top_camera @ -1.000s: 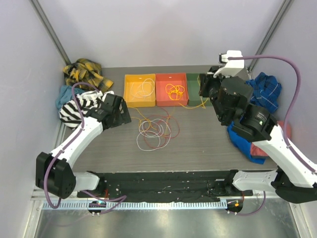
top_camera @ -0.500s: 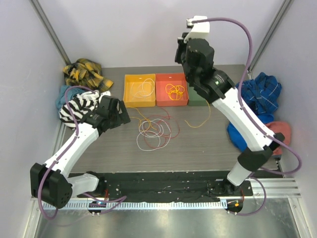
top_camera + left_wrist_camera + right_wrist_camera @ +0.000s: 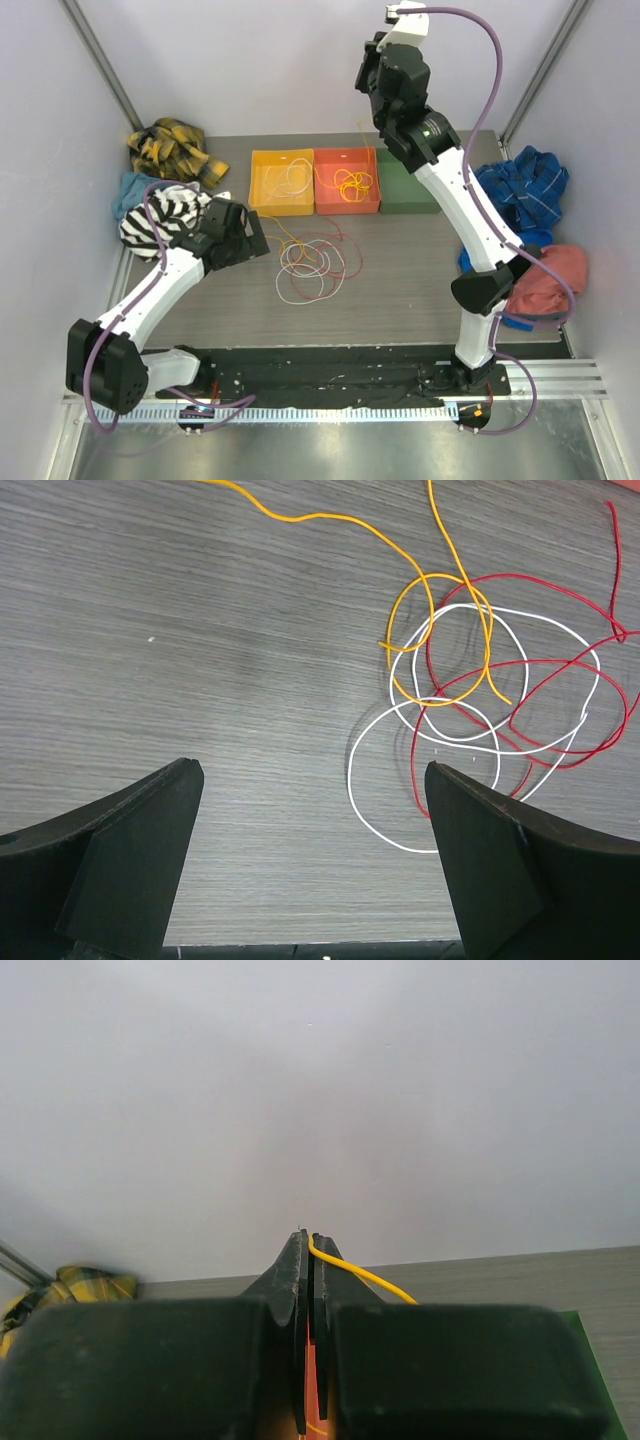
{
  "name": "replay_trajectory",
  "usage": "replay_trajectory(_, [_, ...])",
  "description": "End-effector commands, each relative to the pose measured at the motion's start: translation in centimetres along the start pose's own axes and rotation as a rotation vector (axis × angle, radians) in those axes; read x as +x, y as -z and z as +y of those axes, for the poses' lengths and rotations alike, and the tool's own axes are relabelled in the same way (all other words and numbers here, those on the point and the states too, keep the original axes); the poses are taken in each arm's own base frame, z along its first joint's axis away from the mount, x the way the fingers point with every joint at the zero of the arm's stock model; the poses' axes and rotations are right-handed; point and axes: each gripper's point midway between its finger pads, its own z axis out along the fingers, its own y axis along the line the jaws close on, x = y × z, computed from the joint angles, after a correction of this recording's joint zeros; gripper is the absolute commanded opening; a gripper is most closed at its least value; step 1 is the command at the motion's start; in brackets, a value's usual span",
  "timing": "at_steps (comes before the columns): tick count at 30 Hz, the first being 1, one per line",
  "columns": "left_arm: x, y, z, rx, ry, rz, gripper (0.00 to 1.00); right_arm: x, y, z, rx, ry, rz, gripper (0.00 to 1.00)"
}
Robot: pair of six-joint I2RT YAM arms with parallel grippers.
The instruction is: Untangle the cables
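Note:
The cables (image 3: 312, 262) lie in a loose tangle of white, red and yellow-orange loops on the grey table (image 3: 420, 270), in front of the bins. In the left wrist view the tangle (image 3: 490, 695) sits ahead and to the right of my left gripper (image 3: 310, 780), which is open with part of a white loop showing between its fingers. That left gripper (image 3: 250, 235) hovers just left of the tangle. My right gripper (image 3: 368, 72) is raised high over the bins, shut on a thin yellow cable (image 3: 360, 1272) that trails off to the right from the right gripper's (image 3: 308, 1236) tips.
At the back stand a yellow bin (image 3: 258, 180) holding a white cable, an orange-red bin (image 3: 346, 153) holding yellow-orange cables, and a green bin (image 3: 410, 190). Clothes are piled at the left (image 3: 165, 215) and at the right (image 3: 520, 185).
My right arm swung from high over the green bin back toward the rear wall, lifting a yellow cable off the table. My left gripper shifted slightly toward the tangle.

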Motion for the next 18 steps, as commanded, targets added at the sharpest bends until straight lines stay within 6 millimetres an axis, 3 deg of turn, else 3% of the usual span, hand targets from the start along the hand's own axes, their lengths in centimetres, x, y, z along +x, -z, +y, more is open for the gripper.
replay_trajectory(1, [-0.9, 0.1, -1.6, 0.062, 0.016, -0.018, 1.0, -2.7, -1.3, 0.1, -0.019, -0.073, -0.096, 0.01])
replay_trajectory(9, [-0.3, 0.5, -1.7, 0.089, 0.034, -0.011, 0.99, -1.3, -4.7, 0.2, -0.046, -0.095, -0.129, 0.01])
replay_trajectory(13, [0.0, 0.2, -1.5, 0.084, 0.033, -0.003, 0.99, 2.4, -6.8, 0.2, -0.054, -0.107, -0.067, 0.01])
replay_trajectory(14, [0.1, 0.1, -1.6, 0.086, 0.033, -0.004, 0.99, 4.7, -7.4, 0.1, -0.048, -0.101, -0.028, 0.01])
replay_trajectory(18, [0.4, -0.4, -1.6, 0.084, 0.03, 0.016, 0.99, 10.5, -8.4, 0.8, -0.072, -0.109, 0.071, 0.01])
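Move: The right hand is high up, its fingers pinching one end of the yellow cable. The coral bin it is heading for lies about 11 cm ahead, 2 cm to the left and nearly 50 cm below. Level with the bin, the green bin is about 17 cm right of the hand and the yellow bin about 20 cm left. The cable tangle is some 18 cm back and 10 cm left. From the idle left hand, the coral bin is about 30 cm ahead, 25 cm right and 9 cm lower. Still pinching the yellow cable's end between shut fingers, the right hand carries it forward by about 8 cm towards and above the coral bin. It sinks about 7 cm as well, slowly at first and then faster, drifting slightly left at the end. The fingers keep pointing forward, almost level. ##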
